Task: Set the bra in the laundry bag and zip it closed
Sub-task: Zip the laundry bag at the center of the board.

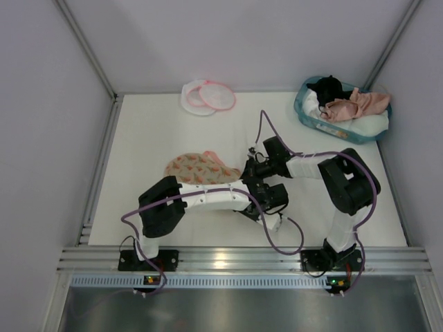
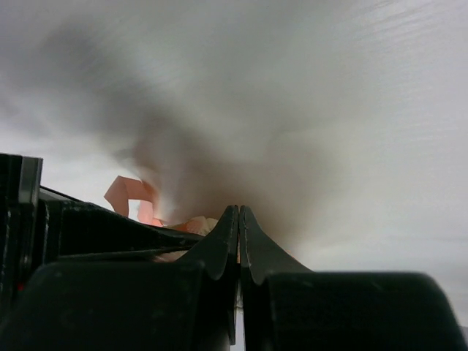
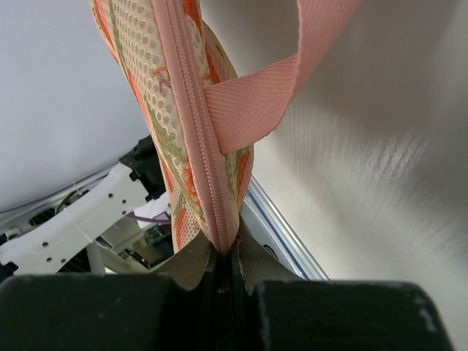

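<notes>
A salmon-pink garment [image 1: 356,104] lies crumpled on top of the laundry in a teal basket [image 1: 302,111] at the back right. At the back centre of the table lie round white mesh pieces with pink rims. My right gripper [image 1: 250,170] [image 3: 227,252] is shut on the pink zipper edge of the orange-printed padded laundry bag. A pink strap [image 3: 256,95] loops off that bag. My left gripper [image 1: 256,187] [image 2: 239,212] is shut just in front of the right one, low over the table. Nothing shows between its tips.
A black garment [image 1: 327,88] and white laundry share the basket with the salmon-pink garment. In the left wrist view a pink strap loop [image 2: 131,194] and a bit of cream fabric show to the left behind a black part. Grey walls close the back and sides.
</notes>
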`<state>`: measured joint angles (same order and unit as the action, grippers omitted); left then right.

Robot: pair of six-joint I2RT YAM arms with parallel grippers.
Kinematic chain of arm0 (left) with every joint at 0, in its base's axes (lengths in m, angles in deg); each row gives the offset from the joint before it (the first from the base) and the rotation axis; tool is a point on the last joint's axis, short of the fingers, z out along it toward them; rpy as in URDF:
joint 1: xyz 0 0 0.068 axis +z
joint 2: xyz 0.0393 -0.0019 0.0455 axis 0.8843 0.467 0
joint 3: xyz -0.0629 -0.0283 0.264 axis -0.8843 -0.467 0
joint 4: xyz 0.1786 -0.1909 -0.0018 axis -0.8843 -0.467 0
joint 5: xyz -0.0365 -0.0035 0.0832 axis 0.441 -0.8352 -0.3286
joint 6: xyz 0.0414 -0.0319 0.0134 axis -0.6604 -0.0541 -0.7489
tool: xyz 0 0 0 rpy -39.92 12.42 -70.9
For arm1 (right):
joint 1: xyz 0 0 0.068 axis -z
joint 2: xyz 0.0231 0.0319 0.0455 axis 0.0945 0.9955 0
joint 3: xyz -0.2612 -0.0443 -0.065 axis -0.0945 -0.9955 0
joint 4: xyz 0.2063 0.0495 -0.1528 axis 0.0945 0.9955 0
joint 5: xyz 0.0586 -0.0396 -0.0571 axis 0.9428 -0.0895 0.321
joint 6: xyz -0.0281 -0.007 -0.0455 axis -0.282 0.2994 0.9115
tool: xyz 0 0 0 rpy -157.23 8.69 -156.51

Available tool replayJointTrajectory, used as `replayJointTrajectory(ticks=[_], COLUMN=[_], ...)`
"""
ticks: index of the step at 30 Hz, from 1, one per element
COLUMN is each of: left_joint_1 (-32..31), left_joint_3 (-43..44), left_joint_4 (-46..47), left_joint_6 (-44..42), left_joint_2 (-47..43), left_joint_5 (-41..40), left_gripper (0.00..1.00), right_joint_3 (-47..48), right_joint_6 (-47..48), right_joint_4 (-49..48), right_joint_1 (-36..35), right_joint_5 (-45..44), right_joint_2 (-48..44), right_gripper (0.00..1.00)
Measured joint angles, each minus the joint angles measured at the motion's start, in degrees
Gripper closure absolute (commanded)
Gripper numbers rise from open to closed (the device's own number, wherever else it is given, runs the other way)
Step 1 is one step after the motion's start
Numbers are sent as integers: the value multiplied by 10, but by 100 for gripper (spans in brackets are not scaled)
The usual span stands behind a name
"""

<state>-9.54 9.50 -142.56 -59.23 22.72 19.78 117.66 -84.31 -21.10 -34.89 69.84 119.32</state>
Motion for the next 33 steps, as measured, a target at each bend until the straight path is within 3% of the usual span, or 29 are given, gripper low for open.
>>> replayJointTrajectory(ticks=[18,20,21,24,27,33], left_joint_1=[-38,-38,-37,-34,-25,19], left_joint_3=[-169,-170,-169,-151,-112,-37], left_joint_4=[98,106,108,73,58,61], left_joint_6=[19,24,31,68,99,160], left_joint_2=[-129,-129,-129,-115,-77,-32], left_joint_5=[83,77,76,95,108,111], left_gripper=[100,100,100,100,100,100], right_joint_3=[31,38,44,73,103,106], right_joint_6=[72,75,79,100,130,176], right_joint_4=[79,84,88,98,118,191], right_joint_1=[12,12,12,26,50,74], right_joint_5=[36,38,41,27,-3,-43], right_joint_2=[17,21,23,24,16,-31], right_gripper=[99,81,57,33,23,23])
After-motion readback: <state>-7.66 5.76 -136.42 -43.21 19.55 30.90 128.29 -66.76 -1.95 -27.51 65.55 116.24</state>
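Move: The laundry bag's zip end is pinched in the right fingers. From the left fingertips, already shut below it, it lies about 4 cm ahead, level sideways and 1 cm higher. From the right hand, the bag's middle is some 13 cm to the left, 3 cm back and 4 cm lower. The bag's pink loop is about 5 cm ahead, 8 cm to the left and 2 cm lower. Keep the left gripper shut on the bag's end and draw it back about 6 cm, slightly left and down, while the right holds the zip end against the pull. Then open the right fingers wide, let go of the bag and lift clear forward, to the right and up, some 7 cm in all, as the left swings forward and right again about 3 cm each, turning counter-clockwise some 15 degrees. ##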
